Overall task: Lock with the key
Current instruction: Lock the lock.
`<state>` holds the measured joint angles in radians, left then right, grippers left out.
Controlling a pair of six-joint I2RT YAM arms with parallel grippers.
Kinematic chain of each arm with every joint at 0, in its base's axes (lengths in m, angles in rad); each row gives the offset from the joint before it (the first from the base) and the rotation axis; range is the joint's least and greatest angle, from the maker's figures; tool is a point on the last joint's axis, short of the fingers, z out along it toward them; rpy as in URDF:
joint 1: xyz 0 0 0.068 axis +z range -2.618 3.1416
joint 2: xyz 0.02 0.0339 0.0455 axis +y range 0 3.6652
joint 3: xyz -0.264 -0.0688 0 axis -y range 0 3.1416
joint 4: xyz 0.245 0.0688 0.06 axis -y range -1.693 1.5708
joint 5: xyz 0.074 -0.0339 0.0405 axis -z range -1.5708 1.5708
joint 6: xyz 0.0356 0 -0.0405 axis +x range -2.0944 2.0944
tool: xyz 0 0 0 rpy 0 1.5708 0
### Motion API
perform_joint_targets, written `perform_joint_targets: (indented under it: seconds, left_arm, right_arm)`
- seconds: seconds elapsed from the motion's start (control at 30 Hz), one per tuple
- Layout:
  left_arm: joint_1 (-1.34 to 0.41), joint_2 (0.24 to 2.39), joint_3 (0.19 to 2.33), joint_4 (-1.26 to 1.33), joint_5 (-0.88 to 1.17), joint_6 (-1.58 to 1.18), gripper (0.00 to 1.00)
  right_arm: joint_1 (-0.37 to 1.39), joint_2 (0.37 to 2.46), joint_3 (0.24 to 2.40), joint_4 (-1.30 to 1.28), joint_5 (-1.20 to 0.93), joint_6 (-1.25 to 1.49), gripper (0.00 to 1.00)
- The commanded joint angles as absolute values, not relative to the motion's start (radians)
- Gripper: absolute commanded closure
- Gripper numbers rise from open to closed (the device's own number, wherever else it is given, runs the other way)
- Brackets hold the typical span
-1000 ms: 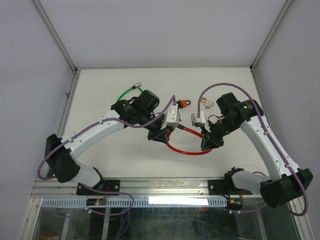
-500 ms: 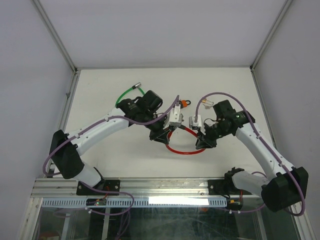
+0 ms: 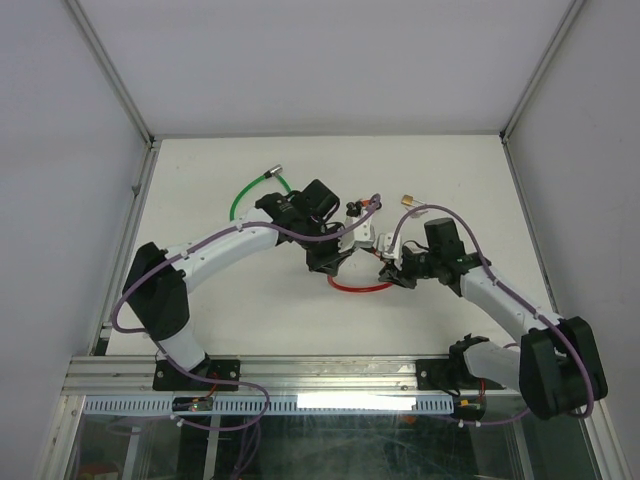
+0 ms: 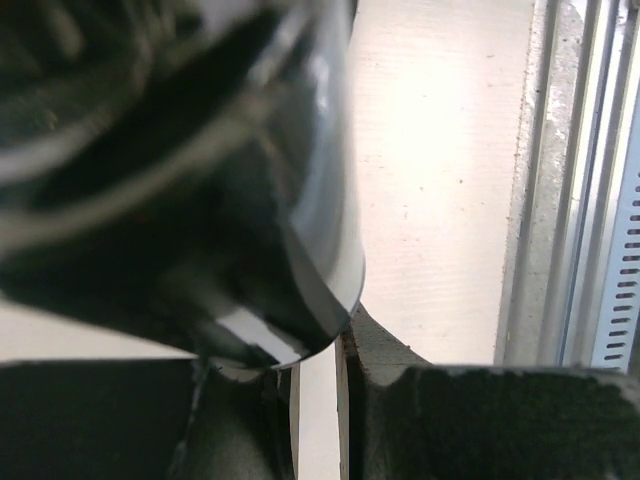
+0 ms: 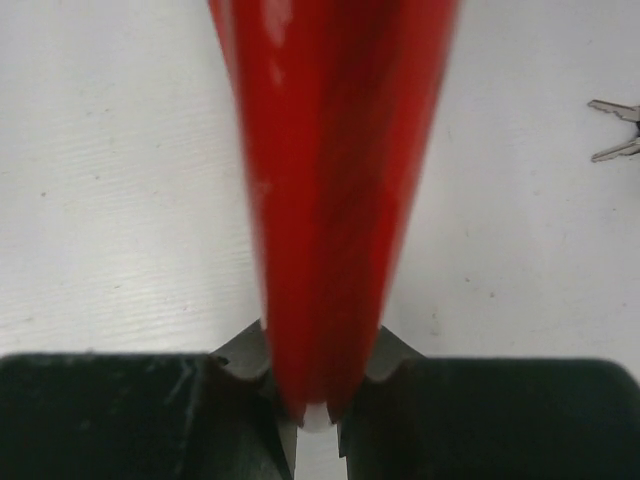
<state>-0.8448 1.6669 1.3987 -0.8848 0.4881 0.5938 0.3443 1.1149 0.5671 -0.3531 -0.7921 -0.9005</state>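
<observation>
A red cable lock is held above mid-table, and its red cable point(image 3: 358, 288) forms a small loop below the grippers. My right gripper point(image 3: 384, 252) is shut on the red cable point(image 5: 330, 200), which runs up from between its jaws point(image 5: 315, 415). My left gripper point(image 3: 358, 228) is shut, and the dark, shiny lock body point(image 4: 180, 200) lies across its tips point(image 4: 318, 350), blurred and very close. A separate black-and-orange thing lies on the table behind the left gripper. The keys point(image 3: 408, 202) lie on the table behind the right gripper, at the right edge in the right wrist view point(image 5: 615, 128).
A green cable point(image 3: 248, 190) curves on the table behind the left arm. White walls with metal posts close in the table on three sides. The metal rail point(image 4: 575, 200) of the near edge shows in the left wrist view.
Both arms have swung in toward the table's middle, bringing the grippers close together. The red loop has drawn smaller and the lock body has come down with the left gripper.
</observation>
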Motion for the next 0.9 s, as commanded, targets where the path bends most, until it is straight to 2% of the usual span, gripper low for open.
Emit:
perform_joint_targets:
  seconds: [0.0,0.07,0.23,0.37,0.43,0.6,0.77,0.87]
  left_arm:
    - [-0.88,1.734,1.469,-0.867,0.45,0.606,1.0]
    - [-0.887,1.763,1.499,-0.894,0.458,0.613,1.0]
    - [-0.9,1.823,1.547,-0.942,0.459,0.621,1.0]
    - [-0.902,1.84,1.56,-0.952,0.449,0.619,1.0]
    - [-0.902,1.843,1.568,-0.956,0.442,0.617,1.0]
    - [-0.902,1.85,1.592,-0.969,0.436,0.611,1.0]
    - [-0.902,1.853,1.601,-0.977,0.432,0.607,1.0]
    - [-0.902,1.852,1.603,-0.977,0.433,0.609,1.0]
  right_arm:
    - [0.355,1.166,0.598,-0.026,-0.916,-0.844,1.0]
    - [0.351,1.179,0.59,-0.041,-0.951,-0.852,0.99]
    - [0.286,1.173,0.601,-0.177,-1.055,-0.923,0.84]
    - [0.185,1.189,0.642,-0.369,-1.104,-0.962,0.81]
    - [0.154,1.206,0.673,-0.5,-1.19,-1.174,0.74]
    - [0.123,1.218,0.704,-0.672,-1.214,-1.305,0.67]
    - [0.107,1.169,0.722,-0.732,-1.212,-1.32,0.51]
    - [0.091,1.151,0.773,-0.867,-1.211,-1.39,0.46]
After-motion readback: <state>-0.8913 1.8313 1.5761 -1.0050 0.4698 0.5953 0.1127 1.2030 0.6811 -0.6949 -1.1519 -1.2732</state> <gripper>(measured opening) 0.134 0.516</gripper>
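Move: The red cable lock's head, held by the left hand near its cable, lies where the black-sleeved plug end comes in: about 5 cm ahead of the right hand, 3 cm left of it and 6 cm above. From the left hand that plug end is roughly 4 cm ahead, 6 cm right and 6 cm up. On the table, the orange padlock lies about 17 cm ahead of the right hand and 2 cm left; the brass padlock 18 cm ahead, 7 cm right, both some 8 cm lower. The red cable, still pinched just behind its black-sleeved plug end, is first pushed about 2 cm forward by the right hand. The right fingers then open to about half and let go, the hand easing back, rising some 3 cm and edging right, its left side tilting up roughly 10 degrees. The left hand keeps its grip, going forward a little, then about 2 cm right and slightly back and down. ##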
